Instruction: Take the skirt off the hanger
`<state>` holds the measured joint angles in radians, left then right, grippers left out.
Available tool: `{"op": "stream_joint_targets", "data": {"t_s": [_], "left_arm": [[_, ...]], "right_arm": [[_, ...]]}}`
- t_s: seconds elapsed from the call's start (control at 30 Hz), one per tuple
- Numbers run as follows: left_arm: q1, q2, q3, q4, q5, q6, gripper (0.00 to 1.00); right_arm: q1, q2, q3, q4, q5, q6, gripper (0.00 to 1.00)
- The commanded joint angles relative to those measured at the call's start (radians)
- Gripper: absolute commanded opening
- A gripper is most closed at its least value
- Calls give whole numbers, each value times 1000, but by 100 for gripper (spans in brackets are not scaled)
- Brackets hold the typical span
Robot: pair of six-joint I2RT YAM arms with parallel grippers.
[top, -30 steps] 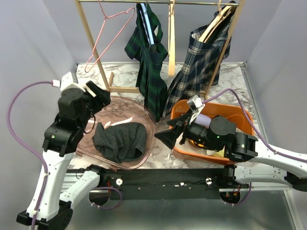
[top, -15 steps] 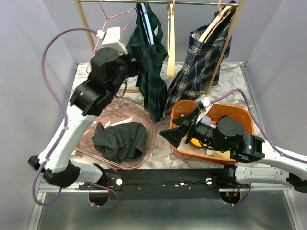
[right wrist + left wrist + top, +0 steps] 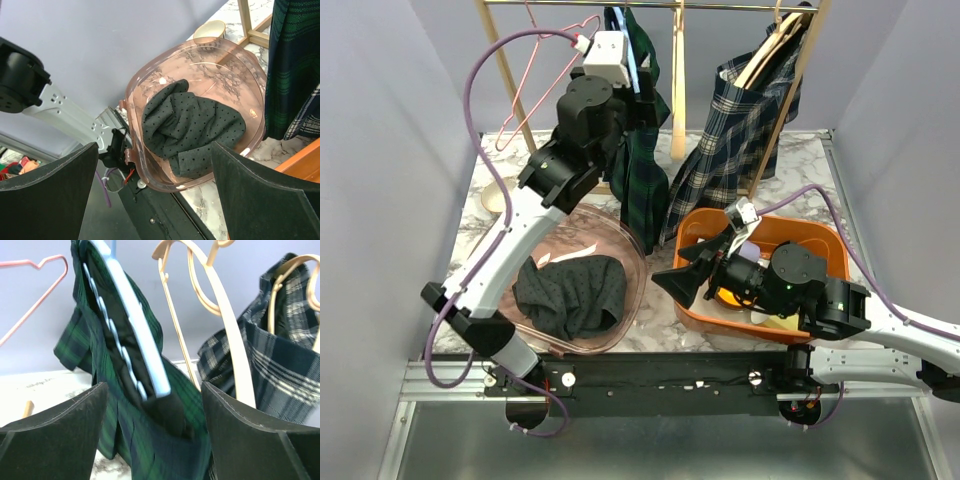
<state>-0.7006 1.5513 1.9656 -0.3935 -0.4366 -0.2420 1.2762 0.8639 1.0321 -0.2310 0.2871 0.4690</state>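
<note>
A green plaid skirt [image 3: 640, 185] hangs from the rail on a light blue hanger [image 3: 632, 60]. My left gripper [image 3: 623, 128] is raised right up to it. In the left wrist view, the skirt [image 3: 175, 390] and the blue hanger [image 3: 127, 315] fill the gap between my black fingers [image 3: 55, 430], and the left gripper [image 3: 155, 440] is open. I cannot tell whether the fingers touch the cloth. My right gripper [image 3: 675, 283] hovers high between the bowl and the orange bin, open and holding nothing [image 3: 155, 195].
A navy plaid skirt [image 3: 740, 140] hangs on a wooden hanger [image 3: 770, 45] at the right. An empty pink wire hanger [image 3: 535, 85] and an empty wooden hanger [image 3: 677, 90] share the rail. A pink bowl [image 3: 630, 240] holds a dark dotted cloth [image 3: 570, 290]. An orange bin [image 3: 820, 240] sits under the right arm.
My left arm has lifted from beside the pink bowl and swung up and right to the green plaid skirt. The right arm has barely shifted.
</note>
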Motion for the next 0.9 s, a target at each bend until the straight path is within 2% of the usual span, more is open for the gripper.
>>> {"op": "stream_joint_targets", "data": {"t_s": [0.0,0.13,0.27,0.43,0.47,0.67,0.77,0.87], "left_arm": [[0,91,107,48,-94,101,83],[0,131,147,82,-181,158,74],[3,147,145,102,-211,202,56],[7,132,119,79,-151,205,44],[7,122,110,84,-143,207,37],[23,89,81,120,-82,221,21],[23,78,84,139,-48,198,0],[29,73,99,159,-39,196,0]], "right_arm": [[3,7,28,-11,26,-16,100],[3,12,31,-14,24,-16,100],[3,11,33,-19,32,-18,100],[3,12,36,-7,41,-26,100],[3,14,39,-4,40,-29,99],[3,27,37,7,30,-29,100],[3,34,37,10,29,-27,99],[3,35,39,16,24,-29,100]]}}
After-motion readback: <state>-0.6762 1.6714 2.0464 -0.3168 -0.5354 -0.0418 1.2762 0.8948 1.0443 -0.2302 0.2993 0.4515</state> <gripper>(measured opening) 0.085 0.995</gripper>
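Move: The near end of the blue hanger, with the green plaid skirt on it, is about 5 cm ahead of my open left hand, 1 cm to its left and level with it. The skirt's middle hangs some 7 cm ahead and 12 cm below. The wooden hanger is roughly 3 cm ahead and 8 cm to the right, the pink hanger about 5 cm ahead and 15 cm to the left. From my right hand the blue hanger's near end is roughly 30 cm ahead, 9 cm left and 13 cm up. I ease my left hand about 4 cm straight forward so that the blue hanger's near arm comes between my fingers, rolling the wrist some 10 degrees, left side up, and swinging it nearly as far counter-clockwise. Then I stay there and shut the fingers almost fully, pinching the hanger's arm between the pads. ##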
